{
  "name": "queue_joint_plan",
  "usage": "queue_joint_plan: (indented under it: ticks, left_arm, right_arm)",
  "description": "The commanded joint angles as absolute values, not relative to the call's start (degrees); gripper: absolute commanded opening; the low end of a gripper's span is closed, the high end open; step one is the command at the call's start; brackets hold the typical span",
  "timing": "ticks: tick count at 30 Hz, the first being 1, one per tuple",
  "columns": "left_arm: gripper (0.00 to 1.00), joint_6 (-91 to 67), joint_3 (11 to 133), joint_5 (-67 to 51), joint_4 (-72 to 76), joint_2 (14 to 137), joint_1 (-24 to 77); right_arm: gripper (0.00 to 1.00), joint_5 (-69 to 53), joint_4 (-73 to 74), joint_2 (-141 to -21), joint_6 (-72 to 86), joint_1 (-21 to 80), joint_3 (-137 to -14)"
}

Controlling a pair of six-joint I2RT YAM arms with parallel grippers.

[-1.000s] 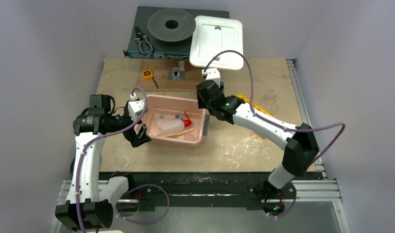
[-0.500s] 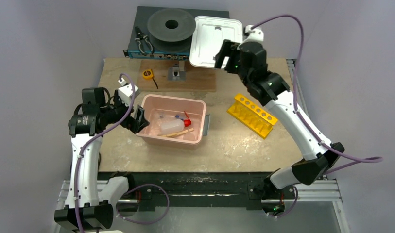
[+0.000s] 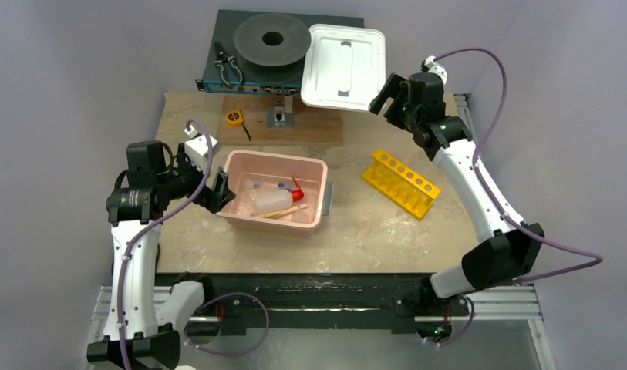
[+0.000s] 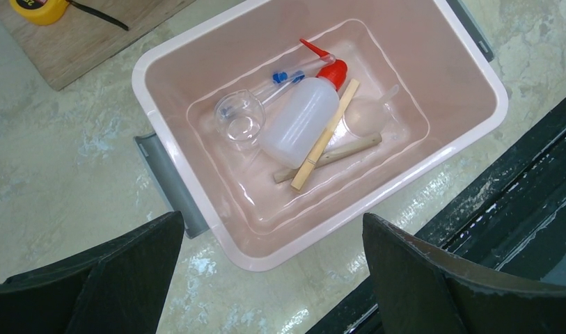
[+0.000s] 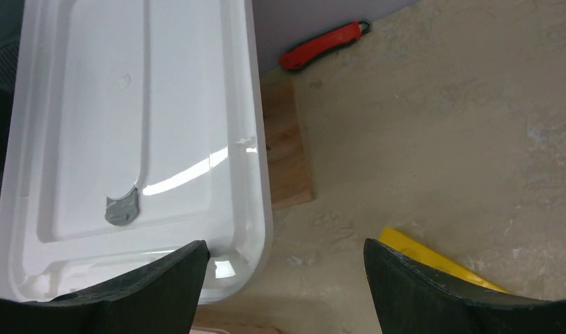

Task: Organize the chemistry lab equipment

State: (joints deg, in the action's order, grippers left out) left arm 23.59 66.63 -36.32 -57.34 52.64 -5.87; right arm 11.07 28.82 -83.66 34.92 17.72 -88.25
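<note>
A pink bin (image 3: 275, 157) holds the white squeeze bottle with red spout (image 4: 297, 122), blue-capped tubes (image 4: 283, 76), two wooden sticks (image 4: 328, 136), a tiny glass (image 4: 239, 118) and a clear round dish (image 4: 367, 115). My left gripper (image 3: 217, 193) is open and empty, just off the bin's left end; in the left wrist view (image 4: 271, 229) it hovers over the bin's rim (image 4: 142, 76). The yellow holed rack (image 3: 401, 183) stands on the table right of the bin. My right gripper (image 3: 387, 96) is open and empty, raised beside the white lid (image 3: 343, 65).
Black pliers (image 3: 229, 68) and a black disc (image 3: 272, 38) lie on the rear box. A yellow tape measure (image 3: 234, 117) and a small grey block (image 3: 281, 116) sit on a wooden board (image 3: 318, 131). A red-handled tool (image 5: 324, 45) lies behind the lid (image 5: 127, 139).
My right arm has swung from the bin's right end up and back to the far right, beside the white lid, uncovering the yellow rack. My left gripper has backed slightly off the bin.
</note>
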Motion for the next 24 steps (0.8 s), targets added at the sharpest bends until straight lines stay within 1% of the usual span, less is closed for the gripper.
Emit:
queue_joint_plan:
  ticks: [1, 4, 8, 11, 13, 15, 17, 21, 24]
  left_arm:
    - [1.00, 24.5, 65.7, -35.7, -56.2, 52.6, -6.0]
    - [1.00, 26.2, 64.4, -34.7, -56.8, 52.8, -6.0]
    - [1.00, 28.5, 61.4, -31.8, -56.0, 52.5, -5.9]
    - [1.00, 29.1, 60.1, -30.9, -55.3, 52.2, -6.0]
    - [1.00, 28.7, 60.4, -31.1, -55.3, 52.2, -6.0]
    - [1.00, 28.1, 61.3, -31.5, -55.8, 52.2, -6.0]
    - [1.00, 27.9, 62.2, -31.8, -56.2, 52.0, -6.0]
    - [1.00, 27.5, 63.1, -32.3, -55.9, 51.4, -6.0]
    - [1.00, 27.6, 64.3, -33.4, -56.8, 51.4, -6.0]
  right_arm:
    - [0.82, 5.9, 23.6, -84.6, 39.8, 17.1, -87.9]
    - [0.81, 4.4, 20.0, -84.0, 41.2, 16.7, -86.3]
    - [0.76, 1.8, 16.8, -84.2, 43.6, 16.4, -85.7]
    - [0.69, 0.2, 14.6, -85.3, 45.5, 16.4, -86.1]
    - [0.63, 0.3, 13.8, -86.2, 46.5, 16.4, -86.4]
    - [0.55, -1.1, 13.3, -86.3, 46.8, 16.4, -86.5]
    - [0.44, -1.2, 12.4, -85.3, 46.7, 16.4, -86.1]
    - [0.17, -0.2, 11.1, -81.9, 44.8, 16.4, -85.4]
    - [0.05, 0.0, 11.2, -79.2, 42.9, 16.4, -85.5]
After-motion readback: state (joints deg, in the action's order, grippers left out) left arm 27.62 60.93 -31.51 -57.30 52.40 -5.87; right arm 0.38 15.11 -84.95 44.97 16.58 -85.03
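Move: The white lid lies propped on the equipment at about my right hand's height, its middle some 12 cm ahead and 11 cm to the left; its near right corner is almost between my open fingers. The yellow rack stands about 13 cm back, 5 cm right and 26 cm down. From my left hand the lid is about 30 cm ahead, 30 cm right and 6 cm up; the pink tub is some 5 cm ahead, 13 cm right and 14 cm down. I carry my right hand about 4 cm left and a couple of centimetres forward and up against the lid's near right corner, rolling the wrist some 15 degrees so its left side rises, and close the fingers from wide to nearly shut, pinching the lid's rim. My left hand, empty and open, sinks about 5 cm beside the tub, edges left and comes up slightly at the end. ##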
